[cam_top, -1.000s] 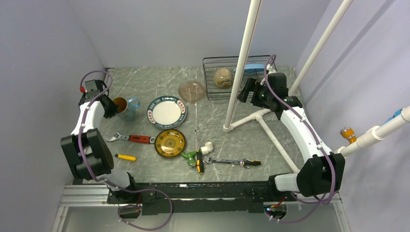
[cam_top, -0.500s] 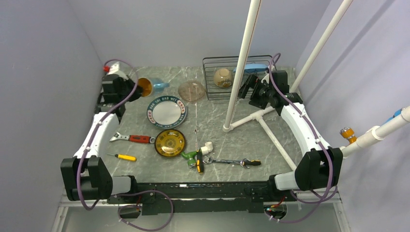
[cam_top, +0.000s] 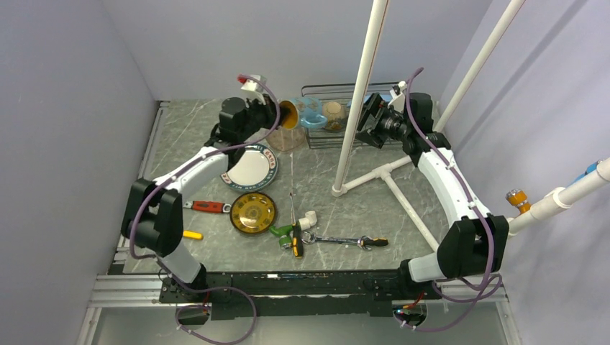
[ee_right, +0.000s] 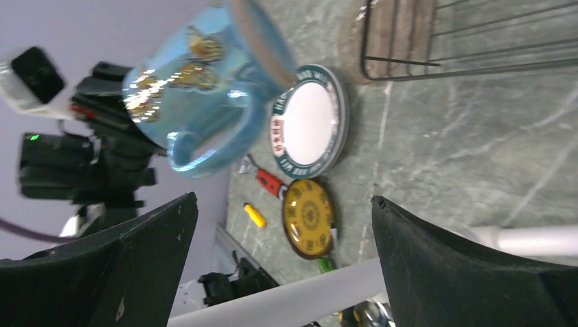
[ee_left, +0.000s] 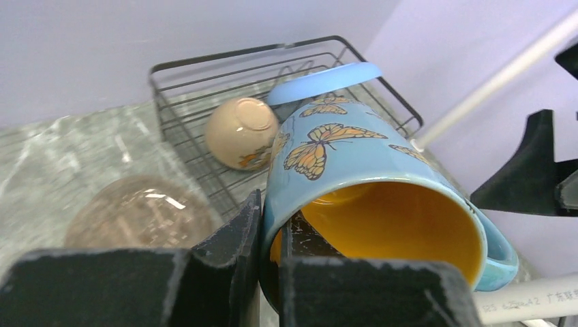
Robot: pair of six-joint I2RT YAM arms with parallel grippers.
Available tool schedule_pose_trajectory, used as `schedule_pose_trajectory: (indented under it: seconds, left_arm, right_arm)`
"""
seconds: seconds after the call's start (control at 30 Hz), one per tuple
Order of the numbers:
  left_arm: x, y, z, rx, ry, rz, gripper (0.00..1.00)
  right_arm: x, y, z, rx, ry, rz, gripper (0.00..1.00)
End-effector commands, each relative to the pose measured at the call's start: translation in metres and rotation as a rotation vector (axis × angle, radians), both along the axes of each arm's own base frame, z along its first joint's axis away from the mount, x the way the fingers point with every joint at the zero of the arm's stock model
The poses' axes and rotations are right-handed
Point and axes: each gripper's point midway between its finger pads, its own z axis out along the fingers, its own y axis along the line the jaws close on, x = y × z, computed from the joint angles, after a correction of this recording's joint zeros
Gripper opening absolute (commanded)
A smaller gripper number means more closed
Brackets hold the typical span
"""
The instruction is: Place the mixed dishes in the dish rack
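My left gripper (cam_top: 283, 115) is shut on the rim of the teal butterfly mug (cam_top: 306, 115), one finger inside the yellow interior (ee_left: 382, 225) and one outside. The mug lies sideways in the air at the left end of the black wire dish rack (cam_top: 316, 88). In the rack are a whitish bowl (ee_left: 242, 133) and a light-blue plate (ee_left: 324, 80). The green-rimmed white plate (cam_top: 249, 165) and the yellow-centred plate (cam_top: 252, 213) lie on the table. My right gripper (cam_top: 368, 122) stands open and empty by the rack's right side, facing the mug (ee_right: 198, 95).
A clear brownish bowl (cam_top: 285, 138) sits upside down just left of the rack. A white pipe frame (cam_top: 360, 93) rises in front of the rack. A red-handled wrench (cam_top: 201, 206), a yellow screwdriver (cam_top: 190, 234) and other tools (cam_top: 291, 236) lie near the front.
My left arm has swung from the table's far left across to the rack, carrying the mug and tipping it sideways. The right gripper has risen slightly and stays open.
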Motion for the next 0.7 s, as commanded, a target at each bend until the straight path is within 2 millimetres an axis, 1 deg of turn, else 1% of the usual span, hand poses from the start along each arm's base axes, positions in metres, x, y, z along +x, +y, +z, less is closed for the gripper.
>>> schedule_pose_trajectory:
  seconds: [0.0, 0.07, 0.1, 0.13, 0.23, 0.33, 0.4, 0.5, 0.6, 0.67]
  left_arm:
    - [-0.017, -0.044, 0.113, -0.198, -0.33, -0.141, 0.0]
    - [-0.015, -0.058, 0.109, -0.227, -0.315, -0.161, 0.0]
    - [-0.017, -0.063, 0.111, -0.241, -0.318, -0.184, 0.0]
    - [-0.019, -0.07, 0.111, -0.269, -0.325, -0.21, 0.0]
    - [-0.02, -0.081, 0.11, -0.341, -0.307, -0.241, 0.0]
    - [-0.021, -0.095, 0.106, -0.334, -0.293, -0.266, 0.0]
    - [-0.028, -0.106, 0.104, -0.319, -0.302, -0.29, 0.0]
    - [-0.036, -0.114, 0.102, -0.322, -0.315, -0.321, 0.0]
    - [-0.042, -0.119, 0.101, -0.337, -0.323, -0.354, 0.0]
    - [-0.046, -0.122, 0.103, -0.345, -0.332, -0.369, 0.0]
  right_arm:
    - [-0.011, 0.018, 0.05, 0.196, -0.146, 0.097, 0.99]
    - [-0.015, 0.022, 0.056, 0.263, -0.158, 0.124, 0.98]
    - [-0.017, 0.024, 0.058, 0.294, -0.156, 0.136, 0.96]
    - [-0.018, 0.025, 0.057, 0.318, -0.151, 0.147, 0.95]
    - [-0.021, 0.028, 0.056, 0.378, -0.121, 0.179, 0.91]
    - [-0.024, 0.03, 0.057, 0.421, -0.114, 0.197, 0.9]
    - [-0.023, 0.029, 0.056, 0.437, -0.107, 0.191, 0.88]
    - [-0.024, 0.028, 0.056, 0.486, -0.092, 0.188, 0.78]
    - [-0.026, 0.029, 0.055, 0.545, -0.069, 0.194, 0.71]
    - [-0.027, 0.029, 0.054, 0.577, -0.05, 0.191, 0.63]
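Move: The mug, already hooked by its rim in the left fingers, has its middle some 6 cm right and 2 cm ahead of the left hand. It is bound for the open right gripper, about 22 cm right and 3 cm back. From the left hand, the bowl in the dish rack lies 14 cm ahead, 15 right and 18 below, and the glass plate 8 cm ahead, 24 below. From the right hand the mug is about 17 cm left, 5 ahead, slightly higher. The mug, still held by its rim, is carried about 11 cm to the right by the left hand towards the right gripper, slowing, with the wrist turning some 15 degrees clockwise. The right hand comes to meet it, easing up and left by about 3 cm each and slightly back; it rolls nearly 30 degrees, its left side rising, and begins to close from wide open around the handle's side without a visible grip. ##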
